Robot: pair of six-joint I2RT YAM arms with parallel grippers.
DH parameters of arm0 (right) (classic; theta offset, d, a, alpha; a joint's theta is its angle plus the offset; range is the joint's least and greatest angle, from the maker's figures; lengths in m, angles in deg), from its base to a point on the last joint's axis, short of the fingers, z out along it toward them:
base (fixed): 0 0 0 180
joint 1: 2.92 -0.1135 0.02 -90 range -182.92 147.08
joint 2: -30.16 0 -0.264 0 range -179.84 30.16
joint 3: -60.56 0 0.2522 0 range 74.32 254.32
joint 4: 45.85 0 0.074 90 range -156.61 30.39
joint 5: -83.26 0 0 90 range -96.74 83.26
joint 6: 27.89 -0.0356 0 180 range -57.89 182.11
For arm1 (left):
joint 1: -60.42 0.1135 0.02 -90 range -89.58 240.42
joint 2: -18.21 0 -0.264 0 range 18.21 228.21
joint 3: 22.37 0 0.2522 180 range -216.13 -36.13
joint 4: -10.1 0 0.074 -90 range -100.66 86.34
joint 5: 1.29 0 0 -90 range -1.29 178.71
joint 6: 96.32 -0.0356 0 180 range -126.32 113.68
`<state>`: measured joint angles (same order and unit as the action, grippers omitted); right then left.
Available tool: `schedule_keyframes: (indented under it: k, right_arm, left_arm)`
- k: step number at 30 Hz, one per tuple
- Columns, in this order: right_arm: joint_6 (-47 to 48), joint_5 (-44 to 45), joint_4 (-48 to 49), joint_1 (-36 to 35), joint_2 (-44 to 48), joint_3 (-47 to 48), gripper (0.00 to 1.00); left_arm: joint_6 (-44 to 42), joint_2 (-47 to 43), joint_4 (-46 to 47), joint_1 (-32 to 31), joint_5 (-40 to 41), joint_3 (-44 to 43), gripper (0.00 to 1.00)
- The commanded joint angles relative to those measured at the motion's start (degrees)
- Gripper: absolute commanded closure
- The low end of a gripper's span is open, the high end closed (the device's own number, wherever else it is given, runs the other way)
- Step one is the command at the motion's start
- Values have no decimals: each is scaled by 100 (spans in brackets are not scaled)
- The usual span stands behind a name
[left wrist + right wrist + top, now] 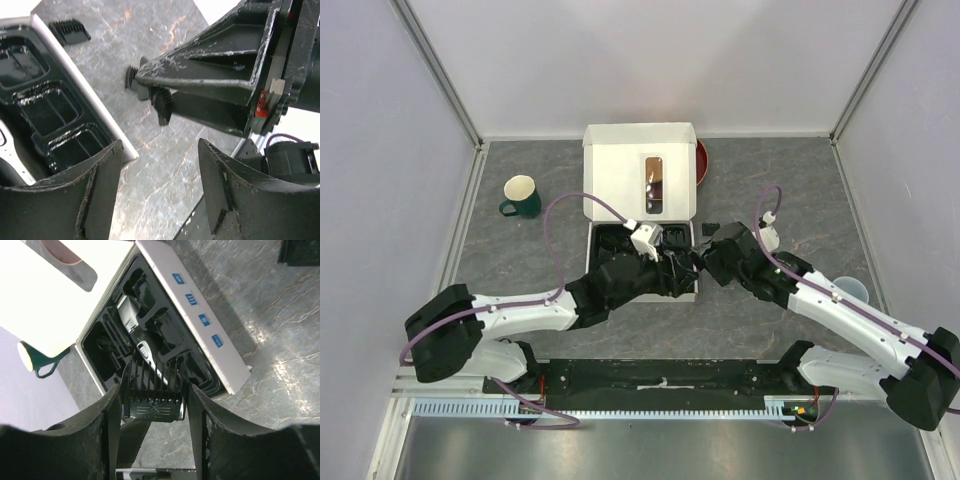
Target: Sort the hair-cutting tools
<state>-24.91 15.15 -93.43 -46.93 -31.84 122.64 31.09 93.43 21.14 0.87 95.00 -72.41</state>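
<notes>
My right gripper (154, 407) is shut on a black comb guard (152, 390), gripped by its two sides with the teeth pointing away, just off the right edge of the white box (692, 262). The box's black tray (47, 107) holds the black-and-silver clipper (131, 317). My left gripper (160, 175) is open over bare table beside the tray's corner, nothing between its fingers (107, 185). In the left wrist view the held comb guard (162, 102) shows just ahead, in the right gripper's jaws. A second comb guard (710, 226) lies on the table right of the box.
The box lid (640, 175) stands open at the back, with a red dish (702, 160) behind it. A green mug (522, 196) stands left of the box. A clear cup (850, 290) sits by the right arm. Grey walls enclose the table.
</notes>
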Motion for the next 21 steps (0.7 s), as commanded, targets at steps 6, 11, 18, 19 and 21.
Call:
schedule_keyframes:
  k: [6,11,18,19,21]
  right_arm:
    - [-236,-405,192,6,399,301,85]
    - [-236,-440,174,15,487,293,85]
    - [-333,-466,192,15,469,284,85]
    - [-333,-458,192,6,469,284,85]
    - [-333,-457,192,6,452,292,84]
  left_arm:
    - [-638,572,1449,-426,1867,-573,40]
    - [-691,801,1449,-505,1973,-741,60]
    - [-603,854,1475,-689,2245,-741,72]
    - [-612,845,1467,-742,2298,-741,73]
    - [-586,836,1467,-777,2395,-724,83]
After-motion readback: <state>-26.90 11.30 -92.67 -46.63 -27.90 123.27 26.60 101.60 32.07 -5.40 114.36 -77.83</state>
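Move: The comb attachment, already held in the right fingers, is about 4 cm ahead of the left hand, 4 cm to its right and level with it. The open left gripper is some 3 cm back and 3 cm left of the right hand, about 1 cm lower. Below the left hand, the clipper in the box lies roughly 5 cm ahead, 7 cm left and 12 cm down; the loose flat comb is about 9 cm ahead, 6 cm right and 15 cm down. The left hand comes in for the handover, going about 5 cm forward, up and to its right towards the comb attachment at the right fingertips, its fingers tilting up and turning counter-clockwise by roughly 10 degrees each while they close from wide to about a quarter open around the comb's base. Meanwhile the right hand keeps its grip and lifts the comb about 3 cm, rolling slightly so that its left side rises, then holds it still while the left fingers go on narrowing. ##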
